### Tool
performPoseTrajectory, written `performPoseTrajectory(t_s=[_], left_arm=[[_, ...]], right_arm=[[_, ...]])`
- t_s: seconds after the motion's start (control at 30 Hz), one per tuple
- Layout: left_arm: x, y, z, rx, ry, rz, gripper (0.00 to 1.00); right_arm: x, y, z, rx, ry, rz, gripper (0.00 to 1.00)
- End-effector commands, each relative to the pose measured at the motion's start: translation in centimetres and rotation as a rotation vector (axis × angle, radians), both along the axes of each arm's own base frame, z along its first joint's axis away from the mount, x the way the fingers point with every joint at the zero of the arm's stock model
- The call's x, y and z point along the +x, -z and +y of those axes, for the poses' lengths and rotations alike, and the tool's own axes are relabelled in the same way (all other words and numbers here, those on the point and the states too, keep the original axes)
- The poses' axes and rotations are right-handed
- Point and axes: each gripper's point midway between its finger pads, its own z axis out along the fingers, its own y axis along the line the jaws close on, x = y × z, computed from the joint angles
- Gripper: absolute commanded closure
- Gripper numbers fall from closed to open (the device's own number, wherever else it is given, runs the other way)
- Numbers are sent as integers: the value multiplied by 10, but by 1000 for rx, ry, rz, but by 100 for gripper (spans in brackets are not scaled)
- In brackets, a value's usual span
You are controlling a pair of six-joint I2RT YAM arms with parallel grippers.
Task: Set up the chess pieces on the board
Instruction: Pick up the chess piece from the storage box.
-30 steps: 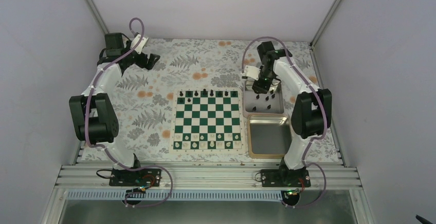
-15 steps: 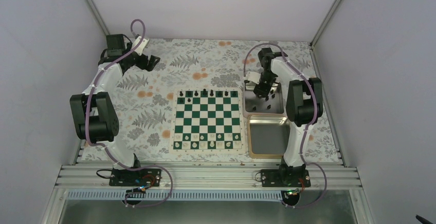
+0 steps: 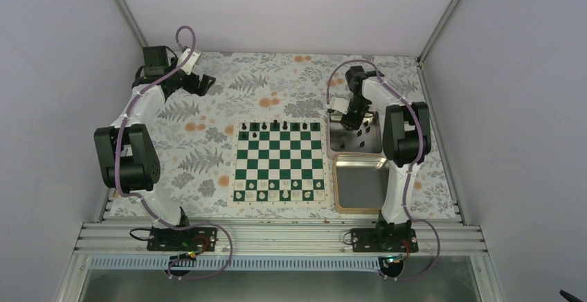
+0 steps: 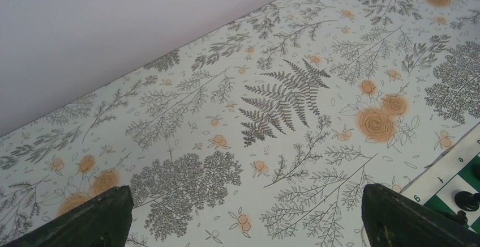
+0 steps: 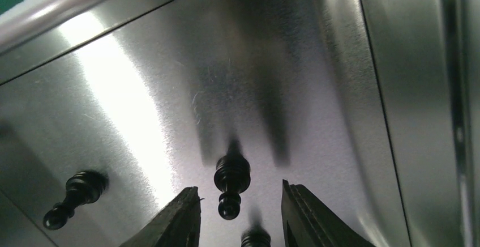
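The green-and-white board (image 3: 280, 163) lies mid-table, with several black chess pieces (image 3: 275, 127) along its far row. More black pieces stand in the far silver tin (image 3: 339, 143). My right gripper (image 3: 349, 120) reaches down into that tin. In the right wrist view it (image 5: 239, 187) is open, and a black pawn (image 5: 231, 179) stands between the fingertips with a gap on each side. A second pawn (image 5: 73, 197) stands to the left, and another piece (image 5: 256, 238) shows at the bottom edge. My left gripper (image 3: 204, 82) hovers open and empty (image 4: 246, 201) over the floral cloth at the far left.
An empty silver tin (image 3: 360, 185) sits right of the board, nearer than the one with pieces. Small white pieces (image 3: 277, 194) line the board's near rows. A board corner (image 4: 453, 179) with a black piece (image 4: 467, 200) shows in the left wrist view. Grey walls enclose the table.
The right arm's elbow has swung left, and its gripper has moved lower into the far tin. The left arm has not moved.
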Motion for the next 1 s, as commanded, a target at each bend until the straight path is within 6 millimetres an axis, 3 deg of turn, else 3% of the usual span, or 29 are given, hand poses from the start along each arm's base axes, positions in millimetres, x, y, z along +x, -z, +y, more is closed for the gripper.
performPoseTrajectory(t_s=[0.0,0.3,0.6,0.77,0.97], left_arm=[[4,-6,-1,4,8,-20,0],[2,-9,-1,1,11,-27,0],[-1,-8,-1,1,13,-27,0],[-3,-11,-1,3,11,-36,0],[-3,-17,-3,-3,17,-49,0]], right_arm=[[7,2,0,13,20,-4,63],[9,4,2,22,28,0,79],[6,-7,1,12,39,4,92],[7,-39,11,-7,26,-20,93],[14,-90,60,-24,-81,-129,92]])
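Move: The black chess piece to be taken stands between the right hand's half-open fingers, straight below the hand point by about 1 cm. A second piece stands about 4 cm to the right and 1 cm back, a third some 5 cm right and 5 cm back, and a fourth around 2 cm left and 6 cm back. From the left hand, the wanted piece is roughly 54 cm right, 11 cm back and 17 cm lower. The right fingers, already on either side of the chess piece, sink barely half a centimetre more, close nearly shut and pinch it. Still pointing down, the hand then lifts it some 5 cm, speeding up as it rises, and veers about 2 cm each forward and left, towards the storage box's far wall and the board side. ##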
